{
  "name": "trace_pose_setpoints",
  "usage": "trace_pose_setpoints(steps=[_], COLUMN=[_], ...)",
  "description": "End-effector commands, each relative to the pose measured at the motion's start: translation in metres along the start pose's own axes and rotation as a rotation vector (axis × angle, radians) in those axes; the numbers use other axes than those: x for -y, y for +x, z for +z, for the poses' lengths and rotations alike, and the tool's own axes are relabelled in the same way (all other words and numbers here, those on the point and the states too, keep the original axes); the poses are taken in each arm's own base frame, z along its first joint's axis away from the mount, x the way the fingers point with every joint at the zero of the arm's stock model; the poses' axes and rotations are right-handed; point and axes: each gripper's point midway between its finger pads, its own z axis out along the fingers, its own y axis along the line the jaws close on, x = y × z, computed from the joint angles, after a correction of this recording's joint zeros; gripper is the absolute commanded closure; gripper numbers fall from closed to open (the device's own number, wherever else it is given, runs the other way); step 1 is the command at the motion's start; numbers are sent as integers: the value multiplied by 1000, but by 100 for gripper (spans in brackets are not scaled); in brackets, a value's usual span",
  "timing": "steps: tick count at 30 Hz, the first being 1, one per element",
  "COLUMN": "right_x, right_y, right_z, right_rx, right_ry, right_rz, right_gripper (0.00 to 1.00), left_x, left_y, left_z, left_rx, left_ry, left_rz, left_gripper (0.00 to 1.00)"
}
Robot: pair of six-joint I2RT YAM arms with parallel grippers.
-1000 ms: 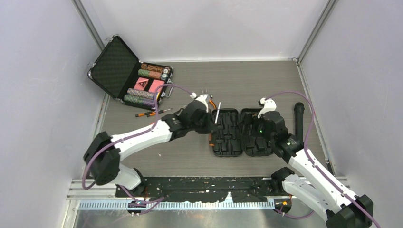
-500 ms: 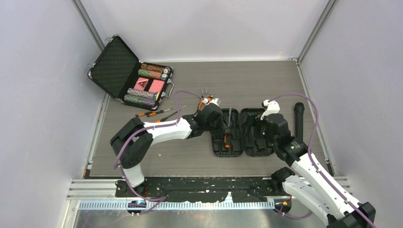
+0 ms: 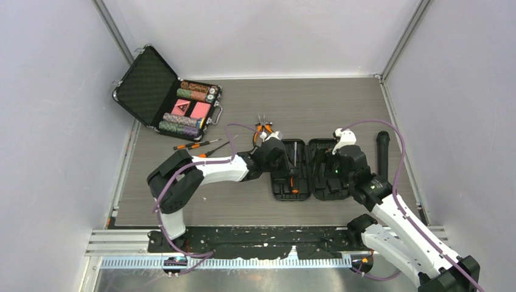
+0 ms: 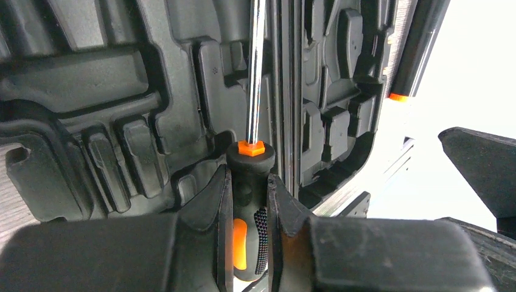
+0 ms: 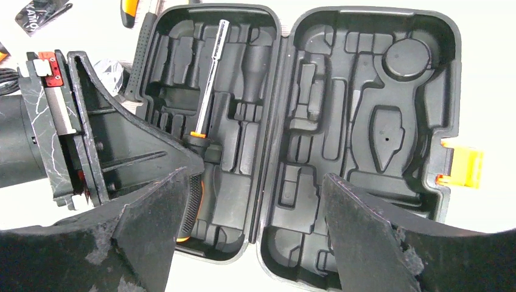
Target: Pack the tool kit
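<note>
The tool kit (image 3: 281, 193) lies open and flat at mid-table, a black case with moulded slots (image 5: 371, 128) and an orange latch (image 5: 462, 167). An orange-and-black screwdriver (image 3: 294, 157) lies lengthwise in the left half, its chrome shaft (image 4: 254, 91) pointing away from me. My left gripper (image 4: 249, 188) is shut on the screwdriver's handle (image 4: 251, 159), with a finger pressed to each side. Seen from above, the left gripper (image 3: 281, 159) sits at the case's left edge. My right gripper (image 5: 254, 176) hovers open above the case's right half, near the hinge, holding nothing.
An open briefcase (image 3: 167, 97) of poker chips and red cards stands at the back left. Orange-handled pliers (image 3: 263, 129) lie just behind the case. Two small screwdrivers (image 3: 196, 145) rest on the table to its left. A black cylindrical handle (image 3: 382, 152) lies right of the case.
My left arm has carried the screwdriver from the case's left rim over the left half and lowered it lengthwise into the slots. The right arm has barely moved.
</note>
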Motion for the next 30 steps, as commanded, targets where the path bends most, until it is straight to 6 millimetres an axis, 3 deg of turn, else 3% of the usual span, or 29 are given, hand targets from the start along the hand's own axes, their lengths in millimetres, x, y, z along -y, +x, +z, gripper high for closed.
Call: trace_pose_setpoints(steps=[1,4,13,17,24,30], right_x=[-4,-4,-6,-8,-28,-49], right_y=[-12,-13,-11,-13,-22,-20], right_z=[-1,-1,1,1,11,26], right_rx=[31,32,25,30,22,-54], right_ry=[-13,-15,-21,-33,-110,-193], right_rz=[-6,-6,-3,1,19,19], right_gripper=[15,15,15,15,24,40], left_x=[18,18,19,17,20,4], left_y=[-4,-1,-4,-11,-28,-49], left_z=[-2,-4,-9,-17,-49,-80], left_rx=[38,43,65,107,206,293], left_ry=[68,64,77,71,83,34], left_rz=[-24,-25,-32,-23,29,96], left_gripper=[86,83,59,54,53,49])
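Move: The screwdriver is gripped by the handle in the left hand; its recess in the case's left half has its middle about 2 cm ahead and 1 cm below that hand. From the left hand, the case's right half is about 11 cm right and 2 cm ahead, the tape measure 13 cm left and 4 cm ahead, the hammer 10 cm left and 10 cm ahead. From the empty right hand the screwdriver lies some 8 cm left, 3 cm ahead and 8 cm below. The screwdriver is eased back and down about 1 cm by the left hand, whose fingers open to half and let go of the handle; the hand then draws off up and to its left, rising nearly 6 cm and tipping up roughly 10 degrees. As it clears, the right hand moves left and down, about 3 cm, towards the screwdriver, its wide-open fingers starting to close. ##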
